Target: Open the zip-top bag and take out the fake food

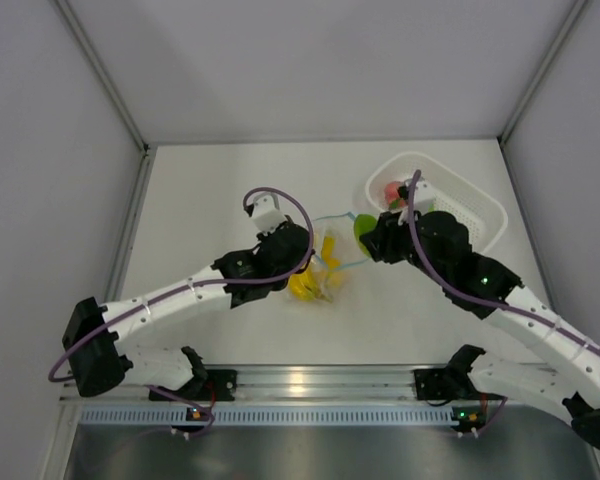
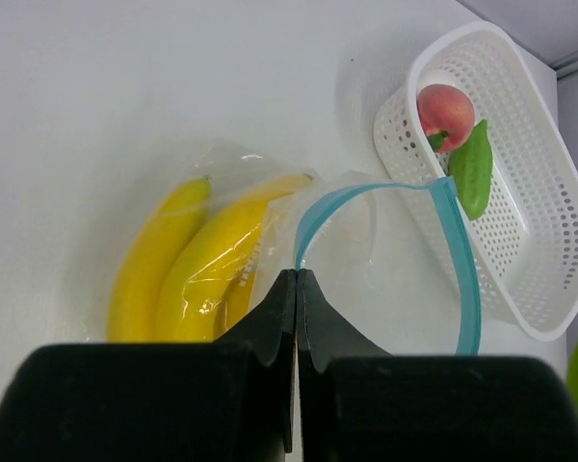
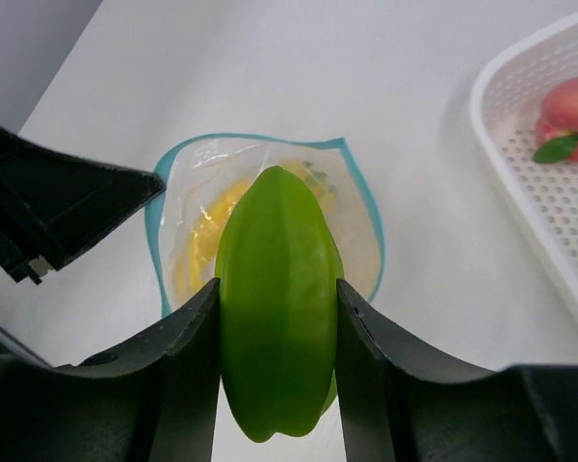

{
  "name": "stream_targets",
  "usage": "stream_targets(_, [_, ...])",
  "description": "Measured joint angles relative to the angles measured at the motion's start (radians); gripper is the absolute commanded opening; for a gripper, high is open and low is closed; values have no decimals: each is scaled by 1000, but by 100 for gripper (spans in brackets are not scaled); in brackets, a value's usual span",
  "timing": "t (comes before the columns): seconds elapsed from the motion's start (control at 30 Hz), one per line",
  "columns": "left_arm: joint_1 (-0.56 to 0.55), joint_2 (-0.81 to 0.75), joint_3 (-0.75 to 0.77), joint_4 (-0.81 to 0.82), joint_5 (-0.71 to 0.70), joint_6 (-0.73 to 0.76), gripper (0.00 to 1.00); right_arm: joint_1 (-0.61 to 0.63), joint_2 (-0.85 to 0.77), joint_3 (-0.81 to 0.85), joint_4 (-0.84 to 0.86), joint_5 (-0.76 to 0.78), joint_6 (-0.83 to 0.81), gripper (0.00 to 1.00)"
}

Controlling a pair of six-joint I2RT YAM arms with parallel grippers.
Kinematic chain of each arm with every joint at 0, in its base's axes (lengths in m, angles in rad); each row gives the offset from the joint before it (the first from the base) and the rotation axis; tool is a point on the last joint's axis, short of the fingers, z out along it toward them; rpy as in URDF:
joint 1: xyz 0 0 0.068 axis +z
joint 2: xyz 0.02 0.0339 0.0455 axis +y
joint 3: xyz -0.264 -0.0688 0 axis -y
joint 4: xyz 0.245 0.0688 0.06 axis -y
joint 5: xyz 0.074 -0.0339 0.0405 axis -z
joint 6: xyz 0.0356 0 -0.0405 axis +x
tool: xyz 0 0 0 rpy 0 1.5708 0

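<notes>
The clear zip-top bag (image 1: 332, 262) lies mid-table with its blue-stripped mouth (image 2: 462, 269) open. A yellow banana bunch (image 2: 188, 269) is inside it. My left gripper (image 2: 297, 279) is shut on the near edge of the bag's mouth. My right gripper (image 3: 277, 289) is shut on a green fruit piece (image 3: 275, 241) and holds it above the open bag (image 3: 188, 221). In the top view the green piece (image 1: 362, 226) sits between the bag and the basket. A pink peach (image 2: 445, 108) and a green leaf-shaped piece (image 2: 472, 168) lie in the basket.
A white perforated basket (image 1: 470, 205) stands at the back right, just right of the bag; it also shows in the left wrist view (image 2: 549, 221) and the right wrist view (image 3: 549, 192). Grey walls enclose the table on three sides.
</notes>
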Motion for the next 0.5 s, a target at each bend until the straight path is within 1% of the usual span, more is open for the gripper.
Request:
stream_targets(0.1, [5, 10, 0, 0, 0, 0, 0, -23, -31, 1, -8, 75, -7, 22])
stream_targets(0.2, [6, 14, 0, -1, 0, 2, 0, -82, -5, 23, -45, 163, -25, 22])
stream_targets(0.3, [6, 14, 0, -2, 0, 9, 0, -245, 70, 56, -64, 195, -42, 22])
stream_targets(0.37, [8, 14, 0, -8, 0, 21, 0, -389, 140, 70, -67, 215, -54, 23])
stream_targets(0.47, [31, 17, 12, -31, 31, 61, 0, -544, 255, 92, -69, 217, -78, 27])
stream_targets(0.5, [44, 19, 23, -37, 51, 80, 0, -577, 290, 103, -72, 210, -87, 26])
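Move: The right hand already holds the green vegetable high by the bag's right rim; the white basket's middle is about 19 cm ahead, 22 cm to its right and 21 cm below. In it, the peach lies roughly 23 cm ahead and 14 cm right of that hand, and the long green pepper 19 cm ahead and 20 cm right. The open bag is some 5 cm ahead, 6 cm left and 18 cm below. From the left hand, the basket is around 20 cm ahead, 36 cm right and 16 cm below. The right hand sweeps the green vegetable away from the open bag towards the white basket, some 20 cm to the right and about 11 cm forward, first level or a touch upward, then sinking about 6 cm as it comes over the basket. On the way the wrist swings roughly 40 degrees clockwise, the fingertips dip a little, and the fingers keep their unchanged hold on the vegetable. ##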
